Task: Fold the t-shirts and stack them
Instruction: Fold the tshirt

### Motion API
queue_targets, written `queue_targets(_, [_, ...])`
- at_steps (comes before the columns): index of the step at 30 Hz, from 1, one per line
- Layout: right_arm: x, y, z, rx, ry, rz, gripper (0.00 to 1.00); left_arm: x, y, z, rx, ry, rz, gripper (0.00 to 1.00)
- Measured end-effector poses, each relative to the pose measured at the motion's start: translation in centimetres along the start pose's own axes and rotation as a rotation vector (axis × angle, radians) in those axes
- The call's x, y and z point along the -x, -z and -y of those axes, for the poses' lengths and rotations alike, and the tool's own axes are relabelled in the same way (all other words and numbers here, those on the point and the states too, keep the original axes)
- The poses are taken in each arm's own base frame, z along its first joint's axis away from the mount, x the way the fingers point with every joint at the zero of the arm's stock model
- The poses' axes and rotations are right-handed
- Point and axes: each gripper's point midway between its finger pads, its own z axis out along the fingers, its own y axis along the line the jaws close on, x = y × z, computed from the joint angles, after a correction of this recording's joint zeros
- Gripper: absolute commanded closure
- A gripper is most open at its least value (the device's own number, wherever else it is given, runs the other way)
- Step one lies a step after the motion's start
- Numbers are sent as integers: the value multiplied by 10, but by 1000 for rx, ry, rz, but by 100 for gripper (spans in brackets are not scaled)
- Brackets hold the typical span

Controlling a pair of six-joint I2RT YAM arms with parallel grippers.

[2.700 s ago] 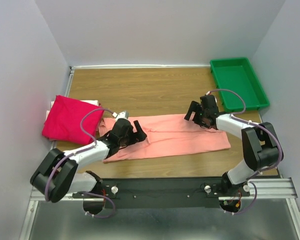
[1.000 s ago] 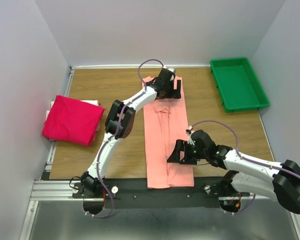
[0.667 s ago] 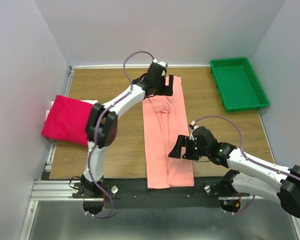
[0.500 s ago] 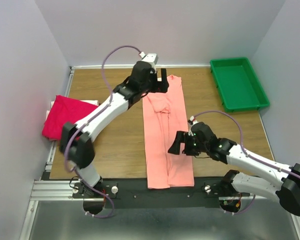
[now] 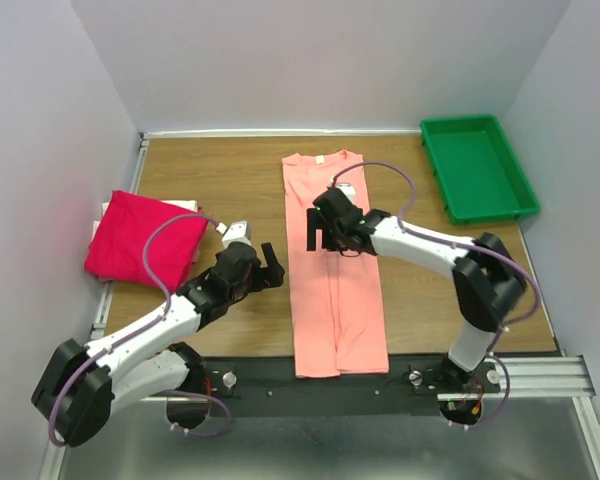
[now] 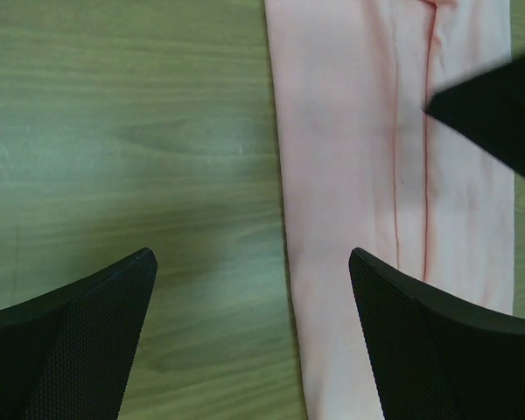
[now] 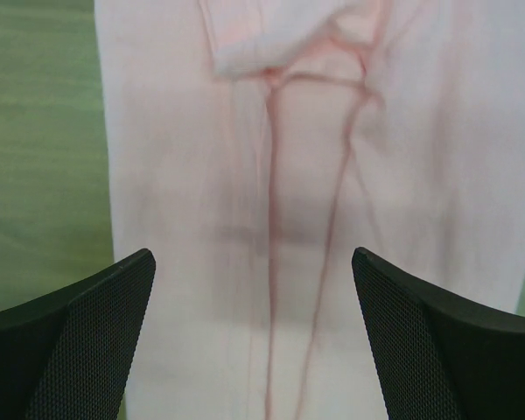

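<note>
The salmon t-shirt (image 5: 335,290) lies flat as a long narrow strip, running from the far middle of the table to its near edge. The magenta-red t-shirt (image 5: 145,240) sits folded at the table's left edge. My left gripper (image 5: 272,265) hovers open over bare wood just left of the strip; in the left wrist view (image 6: 251,262) the salmon edge (image 6: 350,175) runs between its fingers. My right gripper (image 5: 318,235) stands open above the strip's middle, with nothing in it; the right wrist view (image 7: 253,258) shows the folded seams (image 7: 276,175) below.
A green plastic tray (image 5: 477,165) stands at the far right corner. Something white (image 5: 185,205) pokes out from under the magenta shirt. A metal rail (image 5: 330,375) runs along the near edge, and grey walls close in three sides.
The salmon shirt went from lying crosswise to lengthwise. Within the last second my left arm pulled back from its far end to the near left, and my right arm moved up to its middle.
</note>
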Motion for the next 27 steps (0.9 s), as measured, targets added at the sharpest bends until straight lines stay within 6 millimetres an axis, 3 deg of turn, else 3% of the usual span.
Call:
queue_targets(5, [15,-59,3,-134,35,-7,0,1,22,3,-79,102,69,2])
queue_targets(9, [16,-86,18,-218,41,-22,0,-7,25,1,-103,142,69,2])
queue_targets(15, [39,-104,16,-241,22,7,0,-24,23,-2,-112,146,18,2])
queue_targets(27, [86,-140,8,-227,-64,75,0,-34,23,1,-116,128,-35,2])
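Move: The folded-in sleeve hems of the coral t-shirt lie about 10 cm ahead of the right hand, 2 cm to its right and 6 cm below. The shirt runs lengthwise beneath that hand: its collar edge is some 29 cm ahead and 3 cm right, its bottom hem, past the table's near edge, roughly 32 cm back and 6 cm right. From the left hand the sleeve hems are about 20 cm ahead and 13 cm right. The right hand's open fingertips come down some 6 cm onto the t-shirt while reaching forward, then push the cloth along away from the base at a steady height, for about 15 cm forward in all. The wrist turns some 10 degrees clockwise and the fingers stay wide open. The left hand, open beside the shirt, draws back about 4 cm, rolling slightly. ##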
